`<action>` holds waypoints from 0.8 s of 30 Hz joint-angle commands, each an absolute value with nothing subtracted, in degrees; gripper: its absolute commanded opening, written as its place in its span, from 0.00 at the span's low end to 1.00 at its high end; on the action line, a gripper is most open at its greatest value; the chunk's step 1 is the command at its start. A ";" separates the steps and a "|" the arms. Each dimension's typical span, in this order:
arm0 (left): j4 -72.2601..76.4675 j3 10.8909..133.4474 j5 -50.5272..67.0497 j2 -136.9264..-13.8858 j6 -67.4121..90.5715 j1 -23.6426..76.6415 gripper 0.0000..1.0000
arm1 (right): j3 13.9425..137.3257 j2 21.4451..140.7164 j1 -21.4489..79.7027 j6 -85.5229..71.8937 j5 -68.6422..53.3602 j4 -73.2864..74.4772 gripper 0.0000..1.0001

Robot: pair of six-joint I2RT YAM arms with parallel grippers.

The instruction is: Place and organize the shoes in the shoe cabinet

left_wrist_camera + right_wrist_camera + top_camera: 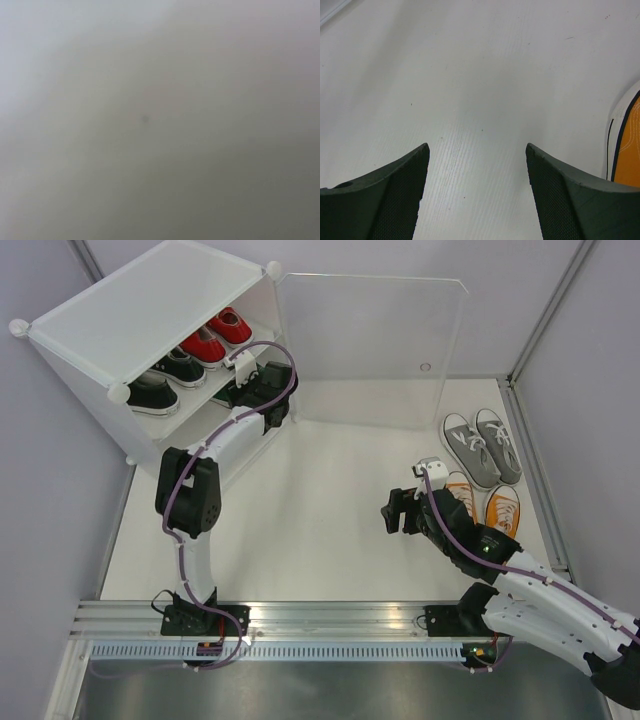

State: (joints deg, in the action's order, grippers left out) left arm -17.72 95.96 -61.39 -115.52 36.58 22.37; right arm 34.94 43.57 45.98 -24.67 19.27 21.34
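The white shoe cabinet [120, 302] stands at the back left with its clear door [370, 350] swung open. On its upper shelf sit a red pair [215, 337] and a black pair [165, 378] of shoes. My left arm [262, 392] reaches into the shelf below them; its fingers are hidden inside, and the left wrist view is a grey blur. A grey pair [483, 445] and an orange pair [482, 504] lie on the floor at the right. My right gripper [397, 512] [476, 146] hovers open and empty just left of the orange shoe [627, 150].
The door panel stands upright across the back of the white floor [320, 520]. Grey walls close in the left, back and right sides. A metal rail [330, 625] with both arm bases runs along the near edge.
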 commanded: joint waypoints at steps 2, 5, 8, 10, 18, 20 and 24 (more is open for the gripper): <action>-10.11 95.63 -50.63 -113.03 38.32 22.76 0.67 | 34.80 43.94 46.23 -24.52 19.42 19.25 0.82; -10.19 95.01 -49.39 -111.98 37.97 23.38 0.86 | 34.98 44.12 46.23 -24.43 19.42 19.34 0.82; -10.28 94.22 -49.83 -111.01 37.18 24.43 0.96 | 35.07 43.95 46.23 -24.43 19.60 19.51 0.82; -10.28 93.34 -50.45 -109.96 37.09 25.22 0.98 | 35.24 43.77 46.14 -24.43 19.60 19.69 0.82; -18.62 87.98 -50.01 -103.46 43.07 29.79 1.00 | 37.44 44.12 46.14 -24.17 22.41 21.97 0.82; -21.34 85.62 -48.62 -100.13 44.56 32.60 1.00 | 38.14 44.38 46.14 -24.52 23.73 23.72 0.83; -24.34 80.17 -41.68 -93.11 44.83 37.34 1.00 | 41.65 47.01 46.14 -27.50 29.24 28.73 0.85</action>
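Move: The green shoe between my left fingers is already on the middle shelf, its middle about 4 cm ahead, 4 cm left and 1 cm below. Its mate is some 8 cm ahead, straight in line and 1 cm below. On the shelf overhead, some 15 cm up, the nearer red shoe is about 3 cm ahead and 4 cm left, the nearer black one level and 9 cm left. From my right hand the held shoe is about 34 cm ahead, 40 cm left and 2 cm up. I let go of the green shoe's heel with my left hand, spreading the fingers wide as I ease right. Then, speeding up, I pull out of the shelf gap to the right and back, away from the cabinet: about 11 cm right and 7 cm back in all, wrist swinging some 20 degrees clockwise. ##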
